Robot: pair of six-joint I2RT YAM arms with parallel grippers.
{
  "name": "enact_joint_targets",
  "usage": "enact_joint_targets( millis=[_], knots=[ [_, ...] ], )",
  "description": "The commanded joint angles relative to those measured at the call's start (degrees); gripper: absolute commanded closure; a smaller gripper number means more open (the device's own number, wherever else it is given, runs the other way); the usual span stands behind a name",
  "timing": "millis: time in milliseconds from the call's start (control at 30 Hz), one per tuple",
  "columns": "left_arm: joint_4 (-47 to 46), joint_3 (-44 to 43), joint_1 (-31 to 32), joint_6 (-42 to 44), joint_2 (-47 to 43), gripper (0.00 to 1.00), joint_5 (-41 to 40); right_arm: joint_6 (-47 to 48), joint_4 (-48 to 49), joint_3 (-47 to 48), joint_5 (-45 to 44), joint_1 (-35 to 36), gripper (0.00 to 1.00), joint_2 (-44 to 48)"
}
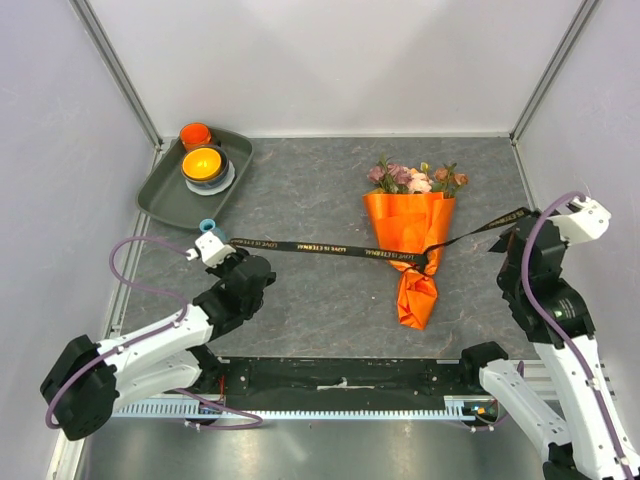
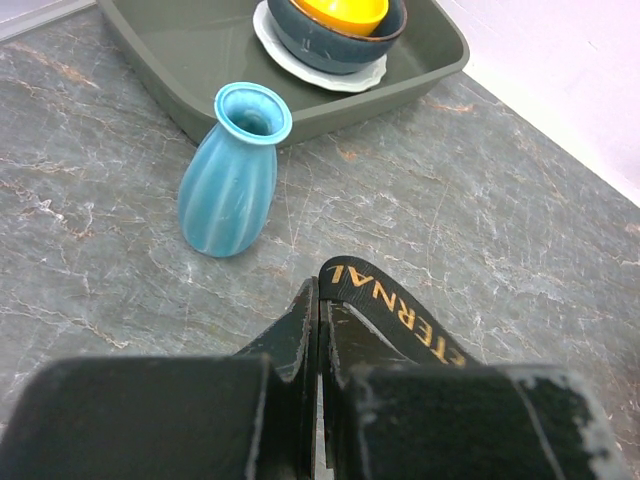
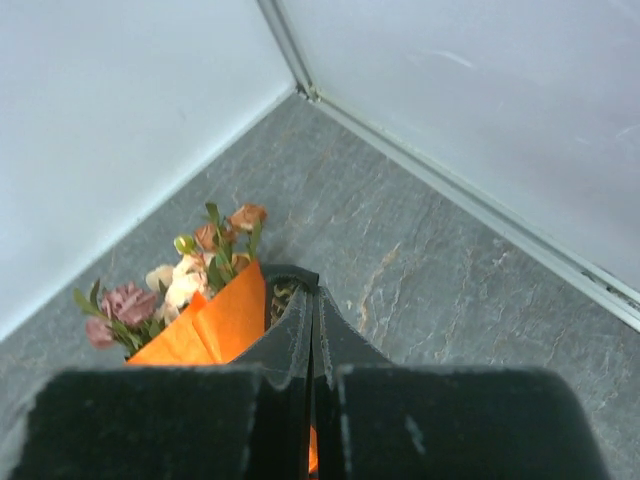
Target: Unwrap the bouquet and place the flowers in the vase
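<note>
The bouquet [image 1: 410, 245] lies at mid-right of the table, wrapped in orange paper [image 3: 215, 325], with its flowers [image 1: 415, 178] pointing to the back wall. A black ribbon [image 1: 310, 246] with gold lettering is around its waist and stretches taut to both sides. My left gripper [image 1: 232, 245] is shut on the ribbon's left end [image 2: 400, 305]. My right gripper [image 1: 520, 222] is shut on the right end [image 3: 285, 285]. The teal ribbed vase [image 2: 232, 172] stands upright just beyond my left gripper [image 2: 320, 292], partly hidden under the wrist in the top view. The flowers [image 3: 190, 270] show left of my right gripper [image 3: 313, 295].
A grey tray [image 1: 165, 195] sits at the back left, right behind the vase, holding an orange cup [image 1: 196, 133] and an orange bowl [image 1: 203, 162] stacked in a dark bowl on a white plate. White walls close in the left, back and right sides.
</note>
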State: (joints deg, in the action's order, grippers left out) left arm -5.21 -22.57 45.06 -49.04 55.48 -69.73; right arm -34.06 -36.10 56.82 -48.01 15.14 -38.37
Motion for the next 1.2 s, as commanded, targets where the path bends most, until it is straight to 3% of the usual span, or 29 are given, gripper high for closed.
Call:
enact_joint_targets(
  millis=[0, 100, 167, 300, 367, 533, 667, 700, 733, 800, 867, 900, 933, 967, 1067, 1133, 1167],
  knots=[
    [-0.1, 0.8, -0.2, -4.8, -1.9, 0.98, -5.1, 2.1, 0.0, 3.1, -6.3, -0.3, 1.00, 1.9],
    [-1.9, 0.5, -0.2, -2.9, -1.7, 0.98, -2.8, 2.2, 0.0, 2.7, -4.1, -0.1, 1.00, 3.0],
    [-5.7, 0.8, -0.2, 2.9, -1.2, 0.98, 0.6, 2.3, -0.1, 1.8, -1.1, -0.2, 1.00, 3.4],
    [-23.4, 2.8, -0.2, 15.2, 1.6, 0.98, 12.7, 4.9, 1.0, -0.7, 6.3, -0.2, 1.00, 4.3],
    [-27.8, 3.0, -0.2, 20.6, 3.4, 0.98, 19.8, 4.7, 0.6, -1.5, 5.8, -0.2, 1.00, 4.3],
    [-26.3, -0.1, -0.2, 21.9, 7.1, 0.98, 23.1, -3.1, -6.7, -0.8, -15.8, -0.1, 1.00, 1.5],
    [-26.5, 0.5, -0.3, 22.1, 6.2, 0.98, 24.0, -13.5, -14.6, -1.3, -23.4, -0.2, 1.00, -1.8],
    [-26.4, 0.6, -0.2, 22.2, 6.0, 0.81, 24.4, -14.6, -15.4, -2.0, -22.6, -0.2, 0.99, -2.4],
    [-26.9, 0.6, -0.2, 23.0, 5.7, 0.65, 25.9, -16.2, -15.5, -3.4, -21.8, -0.2, 0.95, -2.6],
    [-29.0, 1.4, -0.2, 24.5, 5.5, 0.32, 28.1, -17.2, -15.5, -4.7, -19.4, -0.3, 0.72, -3.4],
    [-32.2, 2.1, -0.2, 26.6, 5.5, 0.20, 32.4, -16.3, -15.5, -5.4, -15.4, -0.3, 0.45, -4.2],
    [-32.9, 2.2, -0.2, 27.2, 5.7, 0.11, 33.7, -14.6, -14.9, -4.8, -13.2, -0.3, 0.37, -4.1],
    [-34.0, 2.1, -0.2, 27.9, 5.8, 0.10, 36.1, -11.2, -12.9, -5.0, -5.8, -0.3, 0.33, -3.6],
    [-34.6, 2.0, -0.2, 28.3, 6.4, 0.10, 37.6, -2.0, -5.5, -6.1, -1.0, -0.3, 0.19, -1.9],
    [-39.3, 2.0, -0.1, 29.7, 8.2, 0.09, 46.8, 6.7, 2.5, -11.3, 20.4, -0.2, 0.12, 1.0],
    [-41.9, 1.3, -0.1, 30.2, 10.5, 0.11, 57.1, 6.6, 3.9, -14.4, 27.3, -0.2, 0.12, 1.0],
    [-43.5, -0.3, -0.1, 30.2, 11.9, 0.14, 61.0, 6.4, 6.1, -15.6, 36.3, -0.1, 0.14, 0.1]
  ],
)
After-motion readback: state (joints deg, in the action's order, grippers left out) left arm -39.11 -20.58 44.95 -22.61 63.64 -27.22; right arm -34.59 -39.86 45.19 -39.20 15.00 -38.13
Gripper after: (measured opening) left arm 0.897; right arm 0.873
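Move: Held taut between the two shut grippers, the black ribbon runs across the bouquet's neck. That knot lies about 38 cm to the right of the left hand, nearly level with it and some 12 cm lower; the blue vase stands 6 cm left and 4 cm ahead of this hand, the tray 9 cm left and 17 cm ahead. From the right hand the knot is about 14 cm left, level with it, 28 cm down; the flower heads lie 19 cm ahead and 14 cm left. Swinging right towards the bouquet by about 13 cm, the left hand turns some 40 degrees clockwise, opens wide partway to let go of its ribbon end, then rises slightly. The right hand, after a small lift back, sinks a net 9 cm with its fingers tipping down, swaying right, then opens to release its end and swings left and forward towards the knot. ##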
